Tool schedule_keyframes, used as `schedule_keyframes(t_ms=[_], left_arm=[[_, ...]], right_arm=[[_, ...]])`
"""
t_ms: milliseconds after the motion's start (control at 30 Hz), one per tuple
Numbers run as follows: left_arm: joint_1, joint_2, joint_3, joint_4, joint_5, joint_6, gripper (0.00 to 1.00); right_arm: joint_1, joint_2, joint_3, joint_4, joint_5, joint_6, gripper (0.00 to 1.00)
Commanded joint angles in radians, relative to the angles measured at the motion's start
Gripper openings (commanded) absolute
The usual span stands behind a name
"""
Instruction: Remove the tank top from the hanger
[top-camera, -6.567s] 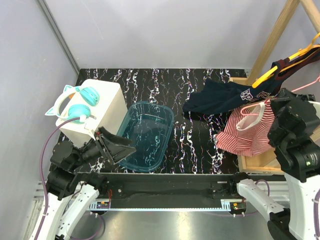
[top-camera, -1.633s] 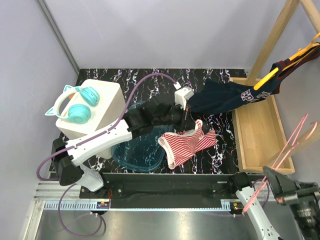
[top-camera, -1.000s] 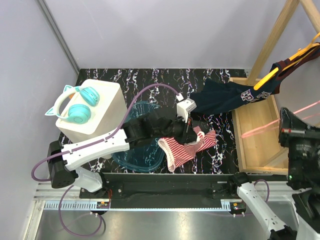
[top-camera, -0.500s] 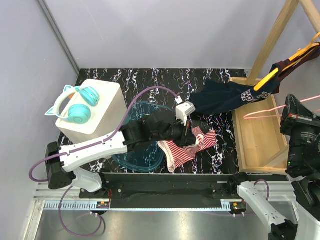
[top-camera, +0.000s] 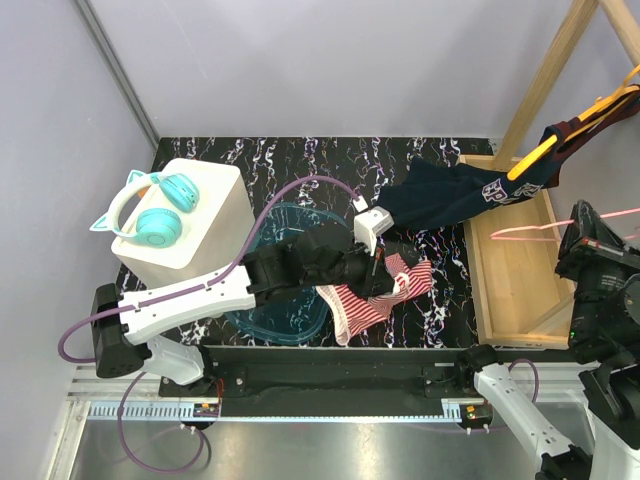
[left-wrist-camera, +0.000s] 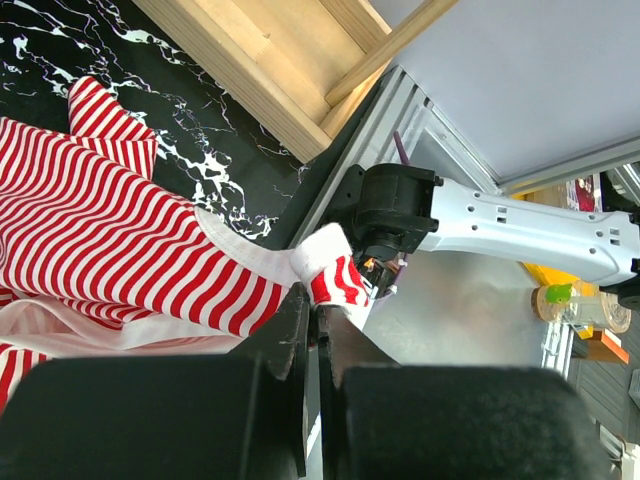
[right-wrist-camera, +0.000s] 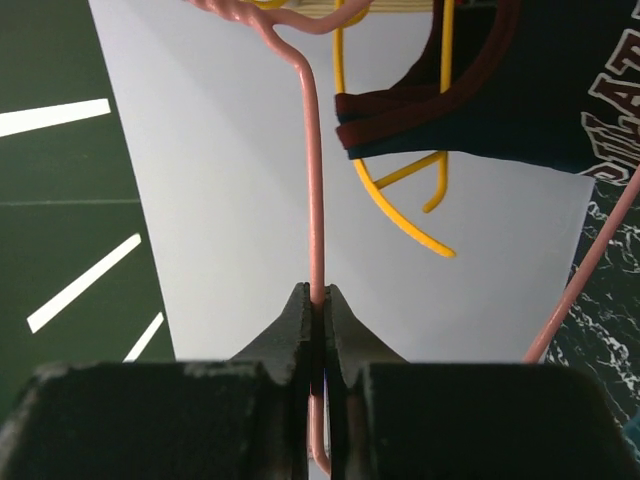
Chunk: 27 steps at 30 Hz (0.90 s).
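Observation:
The red-and-white striped tank top (top-camera: 372, 298) is held up over the black marbled table, off the hanger. My left gripper (top-camera: 388, 283) holds it up, shut on a white-edged strap. In the left wrist view the tank top (left-wrist-camera: 110, 240) spreads to the left of the gripper (left-wrist-camera: 318, 300). The pink wire hanger (top-camera: 535, 229) is bare and hangs in the air over the wooden tray. My right gripper (top-camera: 585, 218) is shut on it. In the right wrist view the hanger (right-wrist-camera: 313, 150) runs straight up from the closed gripper (right-wrist-camera: 317, 296).
A navy shirt (top-camera: 450, 195) hangs from a yellow hanger (top-camera: 575, 125) on the wooden rack at the back right. A wooden tray (top-camera: 480, 260) lies below it. A teal bin (top-camera: 275, 305) and a white box (top-camera: 215, 215) carrying teal headphones (top-camera: 150, 205) stand on the left.
My right arm has swung the bare pink hanger up and back toward the rack. My left gripper has moved across to the tank top and closed on it.

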Motion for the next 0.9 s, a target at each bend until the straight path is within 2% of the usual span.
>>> schedule_keyframes(t_ms=[0,100,167,233,267,367,500,633,667,733,767,833,867], left_arm=[[-0.005,-0.029,-0.014,0.049,-0.019,0.0,0.0],[-0.007,-0.015,0.004,0.035,-0.023,0.009,0.0],[-0.007,0.006,0.027,0.023,-0.031,0.023,0.0],[-0.008,0.026,0.041,-0.003,-0.051,0.034,0.0],[-0.007,0.032,0.055,-0.014,-0.058,0.049,0.01],[-0.01,0.052,0.067,-0.039,-0.089,0.071,0.01],[-0.01,0.086,0.082,-0.078,-0.141,0.103,0.03],[-0.01,0.149,0.139,-0.153,-0.25,0.152,0.07],[-0.01,0.167,0.147,-0.166,-0.264,0.178,0.09],[-0.01,0.219,0.167,-0.195,-0.31,0.203,0.15],[-0.011,0.239,0.173,-0.201,-0.319,0.236,0.27],[-0.015,0.314,0.2,-0.235,-0.361,0.272,0.43],[-0.019,0.339,0.213,-0.258,-0.383,0.296,0.63]], right_arm=[[0.004,-0.051,-0.052,-0.036,0.002,0.042,0.13],[0.004,-0.086,-0.078,-0.045,-0.008,0.01,0.28],[0.005,-0.105,-0.084,-0.052,-0.022,-0.035,0.5],[0.005,-0.126,-0.078,-0.074,-0.06,-0.098,0.62],[0.004,-0.145,-0.075,-0.09,-0.085,-0.116,0.74],[0.004,-0.192,-0.061,-0.174,-0.126,-0.208,0.88],[0.004,-0.28,-0.059,-0.303,-0.168,-0.314,0.98],[0.004,-0.341,-0.059,-0.404,-0.276,-0.485,1.0],[0.004,-0.356,-0.061,-0.415,-0.344,-0.519,1.0],[0.005,-0.37,-0.068,-0.449,-0.411,-0.59,1.0],[0.005,-0.385,-0.075,-0.458,-0.469,-0.604,1.0],[0.005,-0.402,-0.093,-0.479,-0.523,-0.641,1.0],[0.004,-0.424,-0.102,-0.481,-0.559,-0.646,1.0]])
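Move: Some 14 cm to the right of the right hand, a little farther out and roughly 6 cm higher, is the hook end of the pink hanger it grips, at the rack; the yellow hanger stands about 15 cm ahead and 2 cm left, and the wooden tray 12 cm ahead, 7 cm right, far below. The left hand pinches the tank top's edge; its bulk lies about 5 cm ahead, 5 cm right and 20 cm down, the teal bin 11 cm ahead and 18 cm left. Letting go of the pink hanger beside the rack, the right hand first dips, then opens wide and draws back and down about 16 cm, its left side rolling down and the fingers swinging left. Meanwhile the left hand sinks some 8 cm and eases 5 cm forward, turning about 25 degrees, towards the tank top's bulk; its fingers part late, releasing the edge. ##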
